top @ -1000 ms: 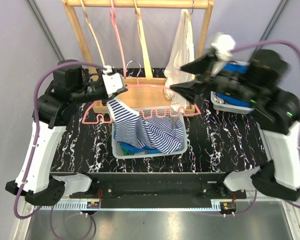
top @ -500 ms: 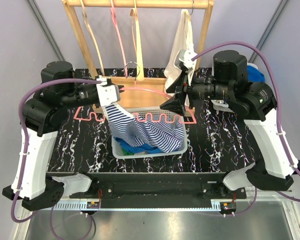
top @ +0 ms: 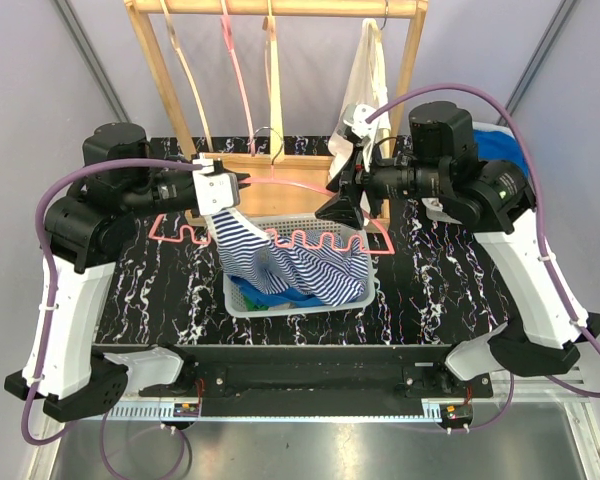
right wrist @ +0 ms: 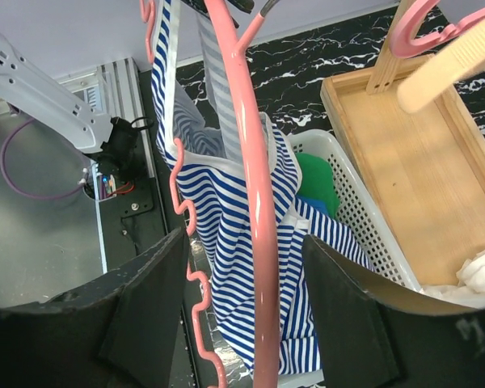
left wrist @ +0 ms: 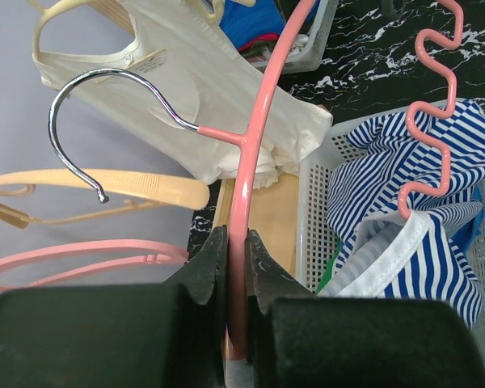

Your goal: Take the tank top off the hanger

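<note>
A pink hanger [top: 292,184] with a wavy lower bar hangs level over the white basket [top: 232,297]. My left gripper [top: 238,190] is shut on its upper bar beside the metal hook; in the left wrist view the hanger [left wrist: 259,105] runs between the pinched jaws of that gripper [left wrist: 236,242]. The blue-and-white striped tank top [top: 292,262] hangs from the left end of the hanger and sags into the basket. My right gripper [top: 338,205] is open. In the right wrist view its jaws [right wrist: 246,267] straddle the hanger's right bar [right wrist: 250,202] without touching, the tank top [right wrist: 226,242] below.
A wooden rack [top: 160,70] stands behind with several empty hangers and a white garment [top: 365,90]; its wooden base [top: 280,198] lies just behind the basket. Green and blue clothes lie in the basket. A bin with blue cloth [top: 500,140] sits at the right.
My right arm has swung in from the right, and its jaws now sit around the hanger's right bar, slightly narrower. The hanger and left gripper shifted a little left early on, then held.
</note>
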`<state>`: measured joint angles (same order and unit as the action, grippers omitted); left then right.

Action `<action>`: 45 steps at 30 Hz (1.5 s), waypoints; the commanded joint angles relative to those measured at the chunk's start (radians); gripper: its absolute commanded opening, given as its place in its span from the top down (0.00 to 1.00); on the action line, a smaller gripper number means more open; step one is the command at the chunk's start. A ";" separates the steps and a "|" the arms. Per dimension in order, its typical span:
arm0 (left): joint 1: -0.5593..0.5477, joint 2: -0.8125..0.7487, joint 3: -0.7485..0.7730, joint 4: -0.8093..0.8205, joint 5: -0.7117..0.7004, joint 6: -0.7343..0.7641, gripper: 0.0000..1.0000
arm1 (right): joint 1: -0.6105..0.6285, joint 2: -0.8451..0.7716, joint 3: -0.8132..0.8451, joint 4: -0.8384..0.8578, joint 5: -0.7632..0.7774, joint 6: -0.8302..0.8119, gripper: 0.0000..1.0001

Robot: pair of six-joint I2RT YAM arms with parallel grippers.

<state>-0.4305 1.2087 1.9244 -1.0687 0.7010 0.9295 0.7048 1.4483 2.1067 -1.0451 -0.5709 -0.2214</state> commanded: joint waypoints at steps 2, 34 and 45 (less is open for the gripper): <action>-0.010 -0.029 0.033 0.030 0.040 0.034 0.97 | -0.007 0.020 -0.001 0.013 -0.027 -0.010 0.37; -0.011 -0.041 -0.077 0.351 -0.192 -0.558 0.01 | 0.027 -0.218 -0.073 0.060 0.621 0.064 1.00; -0.010 -0.089 -0.287 0.386 -0.052 -0.742 0.01 | 0.479 -0.209 -0.312 0.304 1.305 -0.284 1.00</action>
<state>-0.4438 1.1442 1.6825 -0.7486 0.5934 0.2916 1.0714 1.2362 1.8637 -0.9493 0.4118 -0.3183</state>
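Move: The right hand's open fingers straddle the right arm of the pink hanger, about 1 cm ahead, left and below; the hanger's neck is some 12 cm to its left, and the white top hangs roughly 20 cm ahead and 10 cm lower. The left hand still grips the hanger; the striped tank top's remaining shoulder is about 3 cm back, 3 cm left and 4 cm below it. From the left hand the basket lies 10 cm right, 3 cm ahead, some 40 cm down. Easing about 1 cm down onto the hanger's right arm, the right hand pinches it shut; the left then opens wide, lets go of the hanger, and goes 2–3 cm forward while rising 4 cm and sinking again, rolling towards the tank top's shoulder. The right, keeping its grip, draws the hanger about 8 cm right, swinging some 30 degrees clockwise and edging 2 cm back left at the end. ##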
